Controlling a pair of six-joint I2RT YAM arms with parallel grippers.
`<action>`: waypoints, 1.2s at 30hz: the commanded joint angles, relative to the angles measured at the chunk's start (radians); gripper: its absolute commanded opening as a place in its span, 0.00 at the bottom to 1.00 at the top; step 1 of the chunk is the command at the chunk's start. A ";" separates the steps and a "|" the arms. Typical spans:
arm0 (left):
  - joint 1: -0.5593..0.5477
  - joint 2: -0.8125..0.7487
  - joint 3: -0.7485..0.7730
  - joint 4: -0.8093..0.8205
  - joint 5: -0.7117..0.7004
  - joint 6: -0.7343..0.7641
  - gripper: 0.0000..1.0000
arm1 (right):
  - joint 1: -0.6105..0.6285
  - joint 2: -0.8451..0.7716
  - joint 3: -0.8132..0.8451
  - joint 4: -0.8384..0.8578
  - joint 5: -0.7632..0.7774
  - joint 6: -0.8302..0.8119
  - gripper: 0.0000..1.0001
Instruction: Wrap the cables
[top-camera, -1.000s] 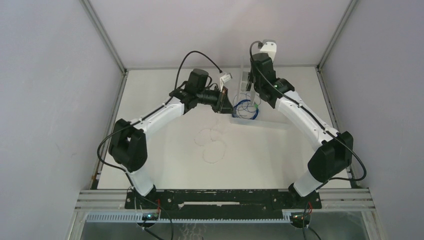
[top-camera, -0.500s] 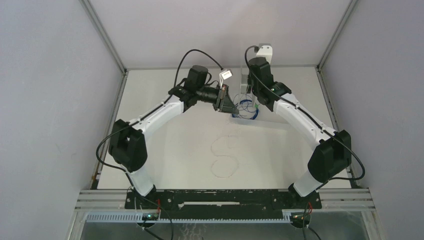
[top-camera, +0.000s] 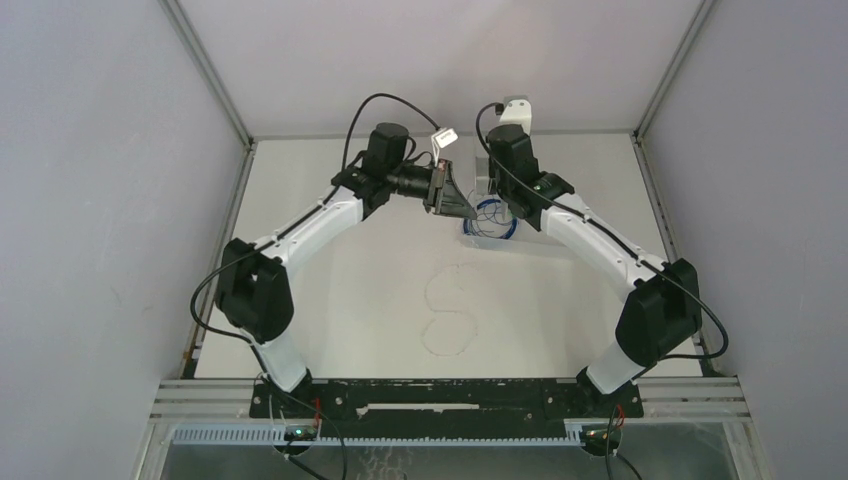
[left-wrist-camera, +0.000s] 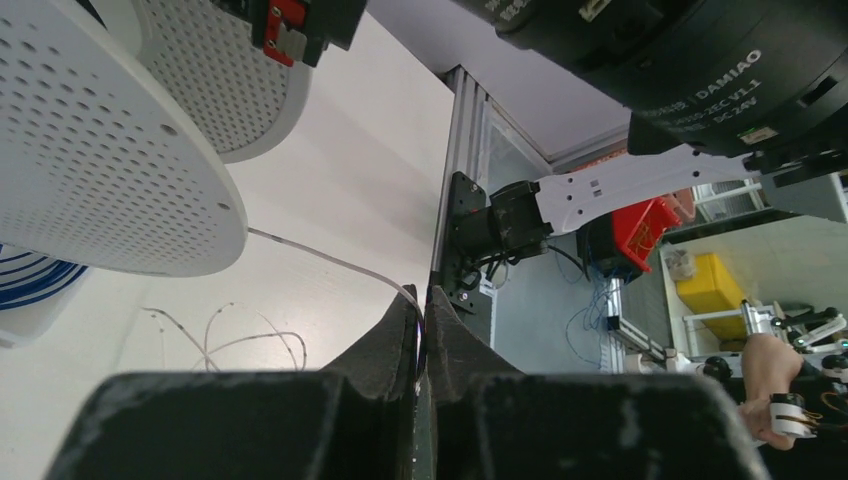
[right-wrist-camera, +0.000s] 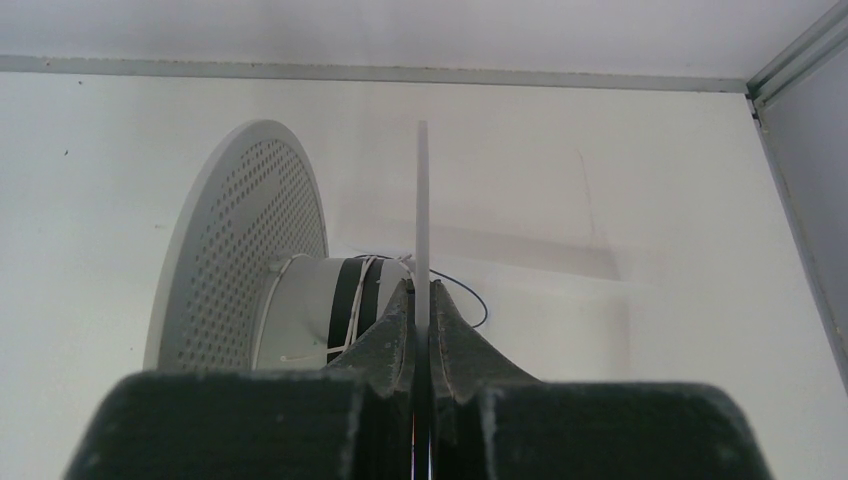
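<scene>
The cable (top-camera: 447, 311) is a hair-thin pale strand lying in loose loops mid-table. In the left wrist view it (left-wrist-camera: 330, 262) rises taut from behind a white perforated spool flange (left-wrist-camera: 110, 170) into my left gripper (left-wrist-camera: 422, 298), which is shut on it. That gripper (top-camera: 465, 210) hovers just left of the spool (top-camera: 490, 215), with blue coils in the clear bin below. My right gripper (right-wrist-camera: 421, 290) is shut on the thin edge of the spool's near flange (right-wrist-camera: 422, 190). Beyond it the perforated flange (right-wrist-camera: 240, 240) and the core (right-wrist-camera: 350, 300) show, with pale strands wound round the core.
Slack loops of the strand (left-wrist-camera: 230, 335) lie on the white table below the left gripper. Aluminium frame rails (top-camera: 240, 170) and grey walls enclose the table on three sides. Both arms meet at the far centre.
Both grippers and the spool have shifted slightly. The loops on the table were pulled and redrawn into a taller, larger figure nearer the front.
</scene>
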 joint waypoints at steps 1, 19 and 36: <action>0.011 -0.060 0.071 0.112 0.090 -0.105 0.08 | 0.006 -0.050 0.014 0.118 0.041 -0.037 0.00; 0.077 -0.033 0.139 0.219 0.113 -0.250 0.12 | 0.028 -0.047 -0.008 0.136 0.036 -0.066 0.00; 0.171 0.026 0.211 0.381 0.123 -0.425 0.10 | 0.037 -0.052 -0.035 0.133 -0.016 -0.065 0.00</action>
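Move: The reel, held on edge by its right flange in the right gripper, has its middle about 12 cm ahead of the left hand, 4 cm right and roughly 3 cm below. From the right hand that middle is some 1 cm ahead, 4 cm left and 4 cm lower. The blue cable coil in the box lies about 14 cm ahead of the left hand, 6 cm right and 25 cm down; the pale cable's loose loops lie 6 cm back of it, 4 cm left, on the table. Raise the left gripper about 9 cm while carrying it some 5 cm forward and a little left, up and across in front of the reel's near side, fingers still shut on the pale cable. Tip its fingers up roughly 12 degrees until they point about level to the right. Keep the right gripper pinched on the reel's flange, easing it only slightly left. ##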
